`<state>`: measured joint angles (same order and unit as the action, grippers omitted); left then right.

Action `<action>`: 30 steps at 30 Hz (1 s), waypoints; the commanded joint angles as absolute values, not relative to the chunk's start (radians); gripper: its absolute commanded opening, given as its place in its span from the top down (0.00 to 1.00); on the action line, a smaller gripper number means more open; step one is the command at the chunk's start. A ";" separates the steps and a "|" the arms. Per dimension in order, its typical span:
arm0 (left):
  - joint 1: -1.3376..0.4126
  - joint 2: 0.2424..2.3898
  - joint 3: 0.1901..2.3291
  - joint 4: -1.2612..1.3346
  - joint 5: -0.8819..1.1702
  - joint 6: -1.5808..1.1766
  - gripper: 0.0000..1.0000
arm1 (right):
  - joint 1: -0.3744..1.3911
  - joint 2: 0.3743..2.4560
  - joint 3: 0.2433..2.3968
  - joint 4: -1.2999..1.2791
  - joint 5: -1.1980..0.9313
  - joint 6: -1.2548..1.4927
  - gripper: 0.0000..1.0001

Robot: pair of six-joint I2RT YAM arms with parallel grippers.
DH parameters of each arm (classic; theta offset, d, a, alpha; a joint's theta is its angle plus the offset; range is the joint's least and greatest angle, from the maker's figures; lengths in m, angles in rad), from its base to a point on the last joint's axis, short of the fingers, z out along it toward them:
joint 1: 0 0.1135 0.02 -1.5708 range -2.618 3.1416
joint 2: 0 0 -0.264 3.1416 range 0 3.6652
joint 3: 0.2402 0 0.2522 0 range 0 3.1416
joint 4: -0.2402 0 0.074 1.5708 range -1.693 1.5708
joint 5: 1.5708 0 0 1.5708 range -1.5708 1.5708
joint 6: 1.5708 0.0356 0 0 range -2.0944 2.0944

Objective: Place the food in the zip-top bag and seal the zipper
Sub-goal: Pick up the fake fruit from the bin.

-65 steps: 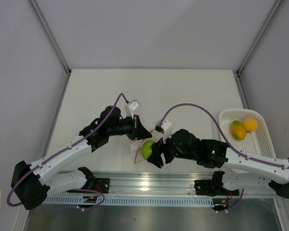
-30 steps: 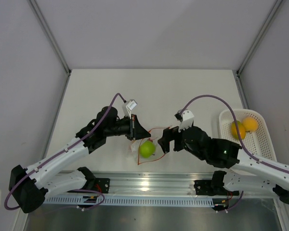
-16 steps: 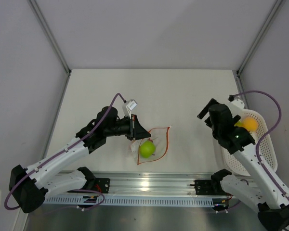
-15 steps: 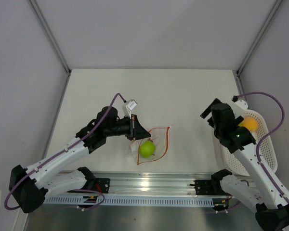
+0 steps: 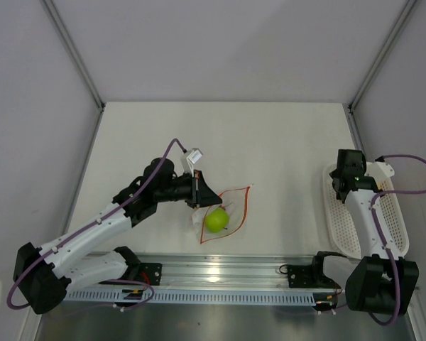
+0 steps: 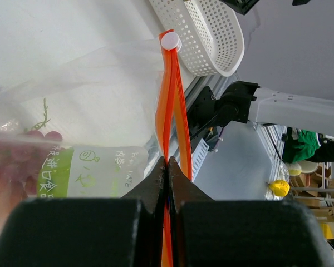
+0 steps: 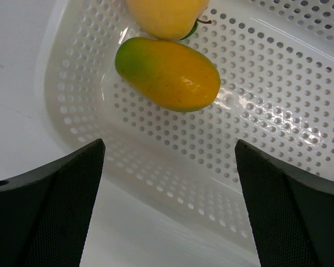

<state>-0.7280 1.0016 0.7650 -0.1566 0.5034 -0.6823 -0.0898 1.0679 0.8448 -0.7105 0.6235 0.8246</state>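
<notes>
The clear zip-top bag (image 5: 227, 213) lies near the front middle of the table with a lime green fruit (image 5: 215, 220) inside it. My left gripper (image 5: 201, 192) is shut on the orange-red zipper (image 6: 168, 100), just below its white tab (image 6: 170, 40); one side of the strip bows away from the other, so the mouth gapes. My right gripper (image 7: 168, 142) hangs open above the white mesh basket (image 7: 267, 111). Below it lie a yellow-orange fruit with a green end (image 7: 167, 75) and a yellow fruit (image 7: 164, 16). In the top view the right arm (image 5: 349, 170) hides both fruits.
The white basket (image 5: 390, 227) stands along the table's right edge, close to the right wall post. A metal rail (image 5: 220, 273) with both arm bases runs along the near edge. Grey walls close off the table's left, right and back.
My right arm has swung away from the bag to above the basket at the right, staying open. The green fruit stays in the bag. The left gripper has kept its hold.
</notes>
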 commanded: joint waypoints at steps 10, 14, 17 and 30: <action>-0.729 1.034 0.752 -0.100 0.532 -0.686 0.99 | -0.219 1.235 0.752 -0.443 0.641 0.657 0.02; -0.729 1.045 0.756 -0.097 0.534 -0.686 0.99 | -0.270 1.299 0.755 -0.393 0.557 0.621 0.03; -0.729 1.054 0.759 -0.092 0.538 -0.684 0.99 | -0.290 1.333 0.762 -0.355 0.528 0.598 0.05; -0.719 1.088 0.781 -0.080 0.561 -0.683 0.99 | -0.327 1.469 0.816 -0.288 0.397 0.535 0.05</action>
<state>-0.7261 1.0847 0.7536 -0.1196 0.5362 -0.6819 -0.3122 1.4437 0.7731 -0.3347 0.4259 0.5632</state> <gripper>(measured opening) 0.005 0.948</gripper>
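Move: Below the open right hand, in the bin, lies the mango: some 12 cm down, about 4 cm ahead and 7 cm to the right. The yellow-orange fruit touches its far right side, roughly 7 cm ahead of the hand and 13 cm right. The bin's middle is about 6 cm back and 8 cm right. From the left hand, the mango is about 49 cm right, 13 cm ahead and 20 cm lower. Sinking about 10 cm into the bin with fingers kept wide, the right hand also drifts some 5 cm right, then eases 3 cm forward, closing in on the mango while the wrist tips about 10 degrees further down. The left hand keeps its pinch on the bag's orange zipper edge and lowers it about 2 cm. ##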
